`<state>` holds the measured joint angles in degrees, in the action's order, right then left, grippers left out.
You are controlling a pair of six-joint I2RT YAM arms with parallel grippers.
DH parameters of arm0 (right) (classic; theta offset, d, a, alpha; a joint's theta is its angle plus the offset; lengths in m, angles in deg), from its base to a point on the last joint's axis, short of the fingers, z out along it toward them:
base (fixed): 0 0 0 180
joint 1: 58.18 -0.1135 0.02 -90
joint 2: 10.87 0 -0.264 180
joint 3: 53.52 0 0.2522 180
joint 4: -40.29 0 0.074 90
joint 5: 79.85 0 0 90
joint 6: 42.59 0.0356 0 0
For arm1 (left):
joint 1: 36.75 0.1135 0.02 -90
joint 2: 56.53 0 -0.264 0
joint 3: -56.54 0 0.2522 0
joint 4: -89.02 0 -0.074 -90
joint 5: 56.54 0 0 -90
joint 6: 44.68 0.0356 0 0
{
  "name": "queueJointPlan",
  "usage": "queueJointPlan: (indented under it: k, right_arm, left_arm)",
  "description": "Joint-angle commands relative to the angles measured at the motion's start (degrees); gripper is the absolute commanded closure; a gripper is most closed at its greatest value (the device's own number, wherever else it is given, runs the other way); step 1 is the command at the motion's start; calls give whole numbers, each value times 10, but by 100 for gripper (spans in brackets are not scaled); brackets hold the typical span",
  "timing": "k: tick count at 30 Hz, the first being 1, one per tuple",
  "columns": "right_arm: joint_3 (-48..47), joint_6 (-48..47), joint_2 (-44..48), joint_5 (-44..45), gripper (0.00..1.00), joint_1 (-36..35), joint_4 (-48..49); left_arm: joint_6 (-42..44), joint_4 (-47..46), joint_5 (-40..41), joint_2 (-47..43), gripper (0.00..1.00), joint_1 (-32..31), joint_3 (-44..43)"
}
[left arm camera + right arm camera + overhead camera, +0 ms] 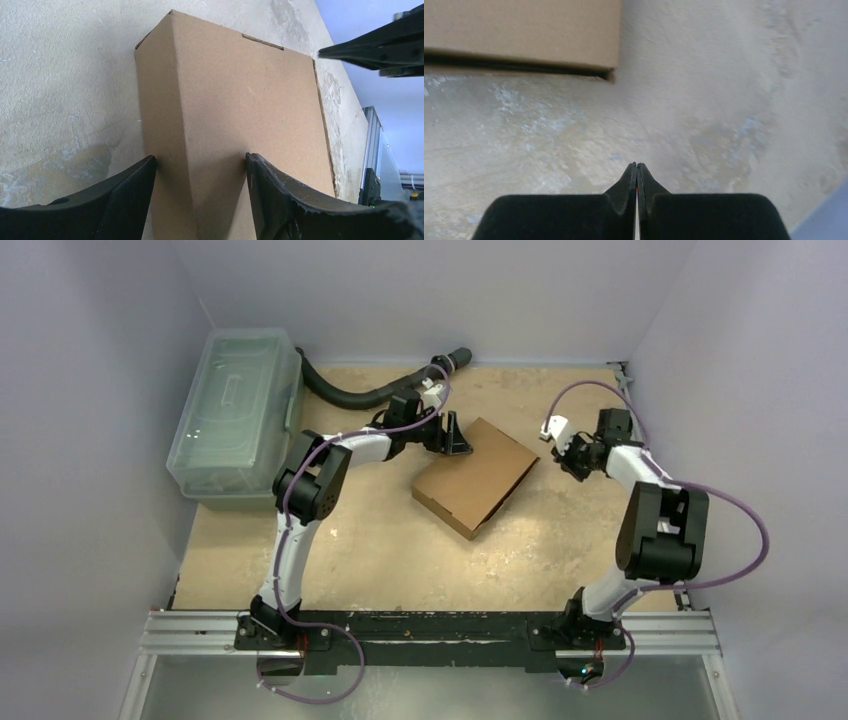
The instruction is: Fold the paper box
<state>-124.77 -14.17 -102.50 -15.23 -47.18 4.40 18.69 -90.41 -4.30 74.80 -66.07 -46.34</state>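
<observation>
The paper box [478, 475] is a shallow brown cardboard mailer, closed and lying flat in the middle of the table. My left gripper [455, 435] is at its far left edge and stands open. In the left wrist view the left gripper [200, 157] straddles the box's [235, 100] long fold: one fingertip touches the side wall, the other rests on the top panel. My right gripper [570, 455] hovers right of the box, apart from it and shut on nothing. The right wrist view shows the right gripper [637, 165] over bare table, with a box corner [524, 30] at the upper left.
A clear plastic lidded bin [235, 415] stands at the far left. A black hose [340, 390] curves along the back behind my left arm. Walls close in on three sides. An aluminium rail [430, 635] carries both arm bases at the near edge.
</observation>
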Motion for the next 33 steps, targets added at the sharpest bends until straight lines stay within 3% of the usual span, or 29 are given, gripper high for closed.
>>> queueJointPlan:
  k: [1,8,11,16,19,22,24,26,27,30,33]
  right_arm:
    - [-48,33,-58,0,100,-52,-11]
    - [-136,115,-159,62,100,-152,47]
    - [-144,129,-148,25,100,-157,36]
    - [-74,103,-44,36,100,-94,18]
    - [-49,93,43,4,100,-21,-18]
    - [-15,98,144,-8,99,-12,-8]
    - [14,165,208,-33,84,-12,43]
    - [42,365,240,-21,50,-12,129]
    - [48,435,238,-46,43,-12,142]
    - [11,523,169,-186,31,-12,68]
    - [55,679,137,-254,22,-12,143]
  left_arm:
    - [-8,59,-6,14,36,-6,27]
    - [-1,60,-33,23,36,-13,24]
    - [3,66,-34,26,36,-17,21]
    - [-21,56,7,8,32,-9,27]
    - [-73,-3,42,-25,27,6,59]
    - [-103,-48,64,-62,21,19,77]
    - [-101,-52,78,-86,18,21,77]
    - [-90,-44,93,-114,15,24,79]
    - [-81,-35,102,-131,13,25,84]
    - [-62,-26,116,-183,5,36,120]
    - [-63,-32,97,-235,4,55,177]
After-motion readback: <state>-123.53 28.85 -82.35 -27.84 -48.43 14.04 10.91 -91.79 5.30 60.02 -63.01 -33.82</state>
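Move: The paper box's right-hand corner lies about 8 cm left, 4 cm ahead and 5 cm below the shut right hand, with the box's middle some 21 cm to that hand's left, about level with it. The left hand already straddles the box's far-left edge: the box's middle is roughly 7 cm back, 3 cm right and a little below. From the left hand, the far corner is about 6 cm ahead and 4 cm right, and the black hose's end 18 cm straight ahead. The paper box's right-hand corner is what the right hand goes in at, fingers shut, some 7 cm left, 5 cm forward and 4 cm down, while the left hand stays at the far-left edge. The right hand then backs off and rises to about 15 cm above its start, swinging left, opening and rolling its left side up some 30 degrees. Late on, the left fingers open wider and lift clear, up and left about 5 cm each. ##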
